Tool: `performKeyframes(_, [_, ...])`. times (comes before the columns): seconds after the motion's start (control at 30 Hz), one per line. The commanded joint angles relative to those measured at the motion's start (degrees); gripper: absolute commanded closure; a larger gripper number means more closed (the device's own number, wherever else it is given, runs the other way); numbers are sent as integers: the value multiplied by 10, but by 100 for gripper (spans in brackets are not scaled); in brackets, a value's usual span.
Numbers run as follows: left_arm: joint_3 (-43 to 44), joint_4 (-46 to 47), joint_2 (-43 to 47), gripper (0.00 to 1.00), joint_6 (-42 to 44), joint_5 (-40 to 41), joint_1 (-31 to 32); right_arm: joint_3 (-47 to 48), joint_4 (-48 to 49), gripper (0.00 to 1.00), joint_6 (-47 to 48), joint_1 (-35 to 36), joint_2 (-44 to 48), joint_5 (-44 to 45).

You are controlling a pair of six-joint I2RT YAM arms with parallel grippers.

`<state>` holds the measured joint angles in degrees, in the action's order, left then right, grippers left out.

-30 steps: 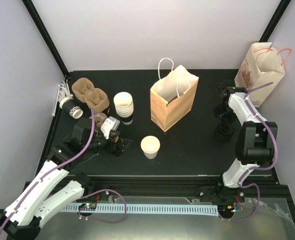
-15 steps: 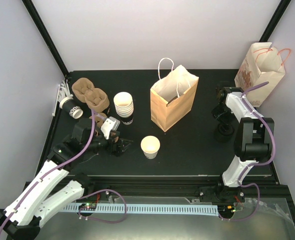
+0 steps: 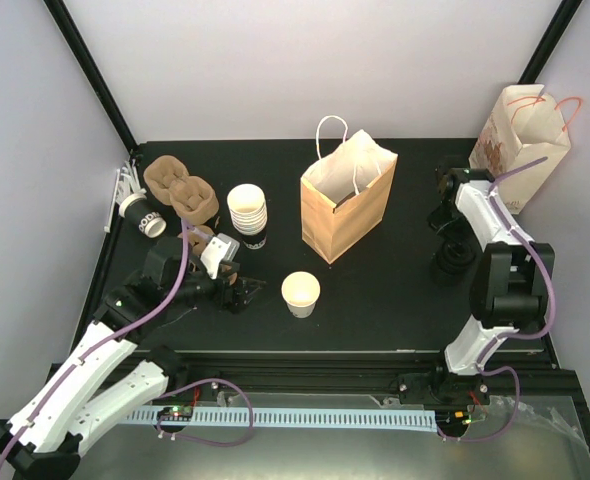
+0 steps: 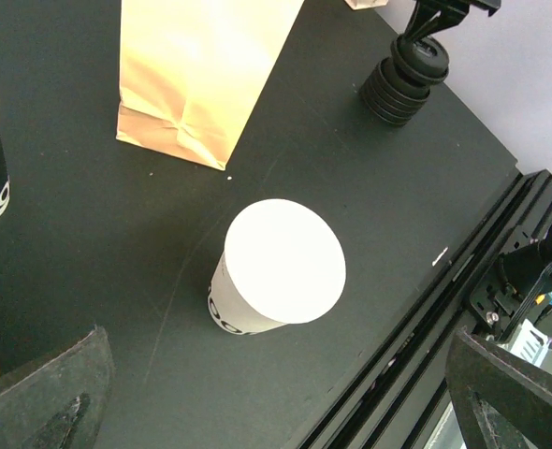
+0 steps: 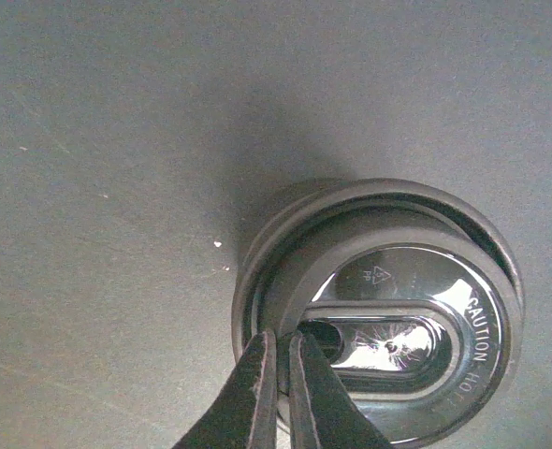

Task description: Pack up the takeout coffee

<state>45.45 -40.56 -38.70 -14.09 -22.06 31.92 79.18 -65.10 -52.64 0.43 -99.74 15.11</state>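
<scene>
An open white paper cup with a dark printed band stands upright near the table's front middle, and it fills the centre of the left wrist view. My left gripper sits just left of it, open wide, its fingers apart from the cup. A stack of black plastic lids stands at the right. My right gripper reaches down onto it. In the right wrist view the gripper is shut on the near rim of the top black lid, beside its sip hole.
A brown paper bag with handles stands open at mid-table. A stack of white cups, one cup lying on its side and brown pulp carriers sit at the back left. A patterned gift bag stands at the far right.
My right gripper's jaws have closed onto the top lid's rim, with the wrist shifting slightly over the stack. The left arm and the cup have not moved.
</scene>
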Motion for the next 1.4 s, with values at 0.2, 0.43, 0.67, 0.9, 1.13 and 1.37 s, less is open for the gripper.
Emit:
performKeyframes(0.2, [-1, 15, 7, 1, 7, 0, 3, 73, -64, 98, 11, 8, 66, 35])
performKeyframes(0.43, [-3, 17, 5, 1, 7, 0, 3, 110, -87, 98, 61, 40, 81, 35])
performKeyframes(0.67, [-4, 19, 2, 1, 5, 1, 3, 105, -86, 97, 138, 108, 146, 11])
performKeyframes(0.9, [-7, 21, -1, 1, 0, 7, 3, 48, -68, 96, 201, 183, 213, -62])
performKeyframes(1.13, [-3, 9, -25, 1, -63, 34, 1, -28, -1, 95, 202, 355, 273, -104])
performKeyframes(1.37, [-33, 54, -63, 1, -151, -3, 0, -52, 101, 93, 221, 549, 237, -142])
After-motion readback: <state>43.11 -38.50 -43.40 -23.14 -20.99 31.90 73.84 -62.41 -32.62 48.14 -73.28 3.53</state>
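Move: The open cup stands about 35 cm to the right hand's left, 13 cm nearer the base and slightly lower; the lid stack lies just below this hand, some 3 cm back and 2 cm right. From the wide-open left hand, the cup is about 5 cm ahead, 13 cm to its right and 14 cm down. The paper bag is some 20 cm farther out than the cup and 11 cm to its right; the cup stack is 18 cm farther out and 13 cm to its left. Upward first, the right hand raises the black lid, already pinched by its rim, about 13 cm clear of the stack, then swings it left and back towards the open cup, sinking slightly while turning some 70 degrees counter-clockwise. Late on, the left hand, still wide open, starts down towards the cup by about 3 cm, tipping its fingers downward. ##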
